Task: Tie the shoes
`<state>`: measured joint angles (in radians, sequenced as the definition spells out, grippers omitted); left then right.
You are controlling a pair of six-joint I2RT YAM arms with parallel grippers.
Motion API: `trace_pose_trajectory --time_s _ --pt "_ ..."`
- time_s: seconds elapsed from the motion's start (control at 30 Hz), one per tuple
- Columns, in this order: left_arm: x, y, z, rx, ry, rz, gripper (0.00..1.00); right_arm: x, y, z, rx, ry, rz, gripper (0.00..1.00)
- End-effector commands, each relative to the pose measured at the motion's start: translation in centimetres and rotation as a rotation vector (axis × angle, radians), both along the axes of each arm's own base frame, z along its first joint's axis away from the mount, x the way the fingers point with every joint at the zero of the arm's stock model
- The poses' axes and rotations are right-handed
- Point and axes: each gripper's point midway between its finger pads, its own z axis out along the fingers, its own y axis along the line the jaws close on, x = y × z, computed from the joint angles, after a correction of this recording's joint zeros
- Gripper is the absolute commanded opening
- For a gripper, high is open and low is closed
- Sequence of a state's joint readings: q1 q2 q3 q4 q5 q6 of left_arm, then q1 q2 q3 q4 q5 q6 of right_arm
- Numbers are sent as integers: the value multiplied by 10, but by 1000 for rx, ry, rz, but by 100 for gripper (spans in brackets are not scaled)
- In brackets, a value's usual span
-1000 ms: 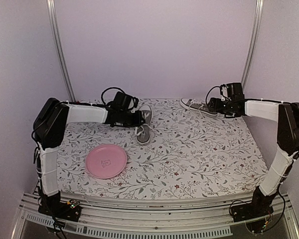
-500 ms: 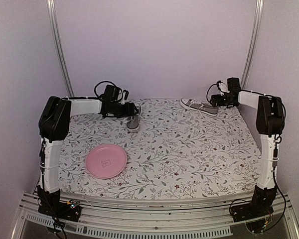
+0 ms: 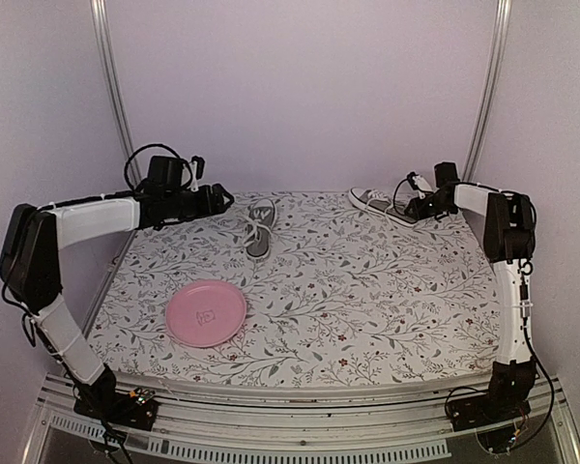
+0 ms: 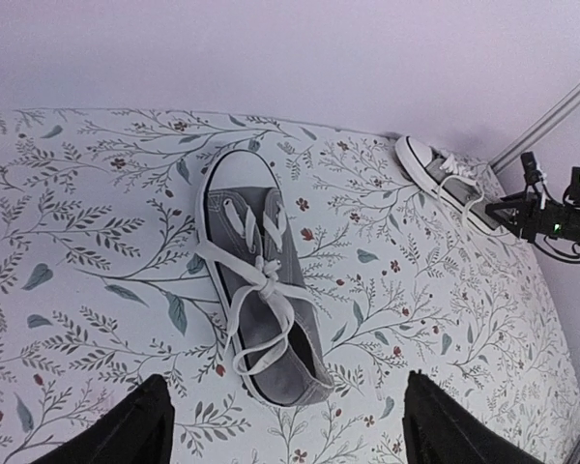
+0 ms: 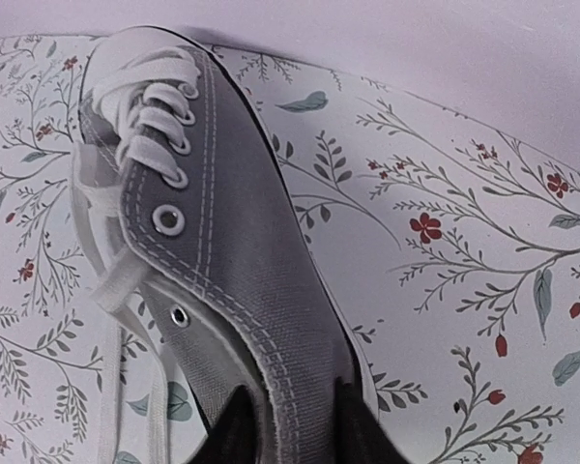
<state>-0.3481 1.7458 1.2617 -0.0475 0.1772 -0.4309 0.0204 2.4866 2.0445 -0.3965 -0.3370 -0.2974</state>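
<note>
One grey shoe (image 3: 259, 229) (image 4: 261, 290) lies near the back of the table with its white laces in a bow. My left gripper (image 3: 220, 200) (image 4: 286, 382) hangs open just left of it and above its heel, holding nothing. The other shoe (image 3: 380, 204) (image 4: 447, 174) (image 5: 222, 242) lies at the back right with loose laces (image 5: 116, 280). My right gripper (image 3: 419, 207) (image 5: 292, 418) is at its heel. One finger is inside the shoe and one outside, shut on the grey canvas side wall.
A round pink plate (image 3: 206, 312) sits at the front left of the flowered tablecloth (image 3: 367, 300). The back wall stands close behind both shoes. Metal posts (image 3: 116, 97) rise at the back corners.
My left gripper opened, let go of the left shoe and drew back to the left; that shoe ended nearer the back wall. My right gripper reached the other shoe's heel and closed on it.
</note>
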Motion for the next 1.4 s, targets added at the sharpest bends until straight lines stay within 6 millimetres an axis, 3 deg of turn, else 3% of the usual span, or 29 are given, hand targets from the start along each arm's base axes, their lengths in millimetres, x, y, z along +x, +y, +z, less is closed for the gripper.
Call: trace_pose_trajectory --time_s 0.0,0.03,0.13,0.17,0.23,0.33,0.47,0.57,0.73,0.83,0.9,0.97,1.03,1.2,1.37 --pt "-22 30 -10 4 25 95 81 -3 23 3 38 -1 61 8" --pt "-28 34 -10 6 27 105 81 -4 23 9 37 -11 59 3" --pt "-42 44 -11 5 34 128 81 -12 33 41 14 -73 55 2" --pt "-46 46 -13 4 38 133 81 -16 37 69 7 -123 46 2" --pt "-53 50 -15 -3 43 143 81 -27 51 102 -11 -185 34 2" --pt "-61 52 -15 -12 39 142 82 -51 77 148 -11 -251 5 2" --pt "-70 52 -19 -20 46 124 82 -95 127 184 39 -263 2 2" --pt "-78 51 -23 -28 57 107 82 -125 165 189 115 -199 -20 2" --pt "-94 54 -24 -38 51 95 82 -183 256 203 250 -137 8 2" --pt "-101 57 -23 -41 41 95 82 -211 294 209 321 -113 -8 2" --pt "-105 59 -22 -49 36 99 82 -223 305 210 334 -117 -60 2" --pt "-108 60 -21 -57 33 102 82 -230 301 202 327 -111 -155 2" --pt "-110 61 -22 -63 32 106 82 -234 287 183 330 -78 -263 2" --pt "-114 61 -24 -63 35 101 82 -259 236 108 216 26 -452 2" --pt "-115 58 -33 -67 61 97 82 -296 216 65 168 125 -523 2"
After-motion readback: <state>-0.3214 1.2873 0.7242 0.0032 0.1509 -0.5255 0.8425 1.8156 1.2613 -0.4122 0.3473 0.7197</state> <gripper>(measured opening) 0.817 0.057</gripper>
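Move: The untied shoe's heel is between the right hand's half-closed fingers; its middle lies about 9 cm left and 3 cm ahead, roughly 2 cm lower. The tied shoe is some 50 cm to the right hand's left and 4 cm back, the pink plate about 63 cm left and 37 cm back, both slightly lower. From the left hand, the untied shoe is about 52 cm right, 18 cm ahead and 15 cm below. The untied shoe is pinched by its heel as the right fingers finish closing, then lifted about 18 cm while carried back and left towards mid-table. The right hand overshoots left, then swings back right by some 8 cm as it sinks, the wrist ending turned clockwise, the grip kept. The empty left hand, still open, draws back from the tied shoe, drifting left and slightly down. ##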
